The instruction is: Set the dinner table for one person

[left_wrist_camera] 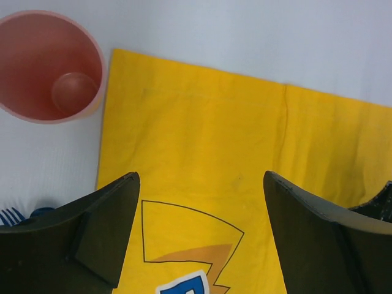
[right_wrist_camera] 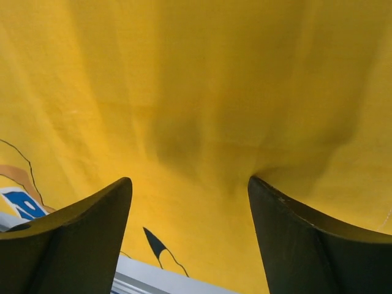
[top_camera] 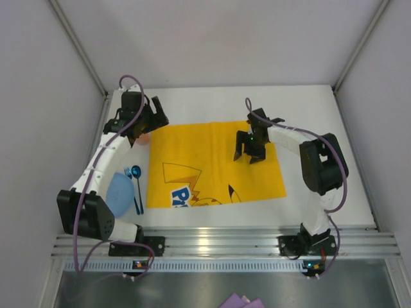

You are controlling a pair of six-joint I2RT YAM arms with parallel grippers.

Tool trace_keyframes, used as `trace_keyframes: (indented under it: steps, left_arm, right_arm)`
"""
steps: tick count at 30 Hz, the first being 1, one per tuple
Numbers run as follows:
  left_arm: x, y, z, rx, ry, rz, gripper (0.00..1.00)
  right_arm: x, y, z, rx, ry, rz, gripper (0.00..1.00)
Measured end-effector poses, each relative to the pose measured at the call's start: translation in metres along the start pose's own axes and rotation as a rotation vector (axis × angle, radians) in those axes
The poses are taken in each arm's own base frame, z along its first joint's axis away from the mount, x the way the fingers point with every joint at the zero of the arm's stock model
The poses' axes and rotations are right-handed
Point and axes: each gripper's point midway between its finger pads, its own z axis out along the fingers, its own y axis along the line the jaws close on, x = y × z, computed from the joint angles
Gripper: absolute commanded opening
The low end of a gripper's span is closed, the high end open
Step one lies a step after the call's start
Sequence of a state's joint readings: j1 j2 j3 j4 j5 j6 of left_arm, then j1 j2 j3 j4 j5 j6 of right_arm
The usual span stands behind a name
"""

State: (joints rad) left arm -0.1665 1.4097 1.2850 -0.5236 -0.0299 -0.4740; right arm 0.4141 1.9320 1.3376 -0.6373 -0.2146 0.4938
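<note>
The white dinner table (top_camera: 321, 115) carries a yellow cloth (top_camera: 212, 160) with a cartoon print, spread flat in the middle. A pink cup (left_wrist_camera: 49, 64) stands upright on the table just off the cloth's far left corner, partly hidden under the left arm in the top view (top_camera: 144, 136). A light blue plate (top_camera: 119, 190) and a blue spoon and fork (top_camera: 135, 183) lie left of the cloth. My left gripper (top_camera: 153, 122) is open and empty above the cloth's far left corner. My right gripper (top_camera: 250, 153) is open and empty, low over the cloth's right part (right_wrist_camera: 196, 122).
Grey walls close in the table on the left, the back and the right. An aluminium rail (top_camera: 212, 247) runs along the near edge by the arm bases. The cloth shows soft folds under the right gripper.
</note>
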Motion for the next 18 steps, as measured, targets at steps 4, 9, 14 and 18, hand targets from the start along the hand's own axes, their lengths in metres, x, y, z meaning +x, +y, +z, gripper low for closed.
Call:
trace_keyframes:
  steps: [4,9,14,18]
  left_arm:
    - [-0.010,0.009,0.005,-0.056,-0.022,0.010,0.89]
    - [-0.029,0.035,0.013,-0.135,-0.034,-0.013,0.89]
    - [-0.048,0.087,0.019,-0.255,-0.046,-0.082,0.89]
    - [-0.056,0.110,0.029,-0.313,-0.046,-0.111,0.89]
  right_arm:
    - [-0.004,-0.009,0.002,-0.046,-0.017,0.047,0.56]
    - [-0.012,-0.041,-0.008,-0.078,-0.056,0.148,0.56]
    - [-0.025,-0.082,-0.020,-0.048,-0.095,0.236,0.50]
    - [-0.026,-0.090,-0.022,-0.021,-0.097,0.242,0.42]
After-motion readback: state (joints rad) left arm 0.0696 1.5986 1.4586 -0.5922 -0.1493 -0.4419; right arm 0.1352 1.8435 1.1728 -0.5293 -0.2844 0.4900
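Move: The cup stands about 11 cm to the left of the left hand and 5 cm ahead, its middle some 13 cm lower. The spoon's middle lies about 20 cm back from the cup and the plate 22 cm back and 10 cm farther left of it. The right hand is down at the yellow cloth, whose middle is about 13 cm to its left and 2 cm back; from the left hand that is 16 cm right, 5 cm back. Sideways and apart: the right hand, fingertips down on the yellow cloth, drags it about 9 cm to the right and slightly forward, fingers closing from wide to about half open. Meanwhile the left hand swings some 12 cm left and 4 cm forward to over the cup, barely sinking, turning nearly 20 degrees counter-clockwise with its fingers staying wide open. ##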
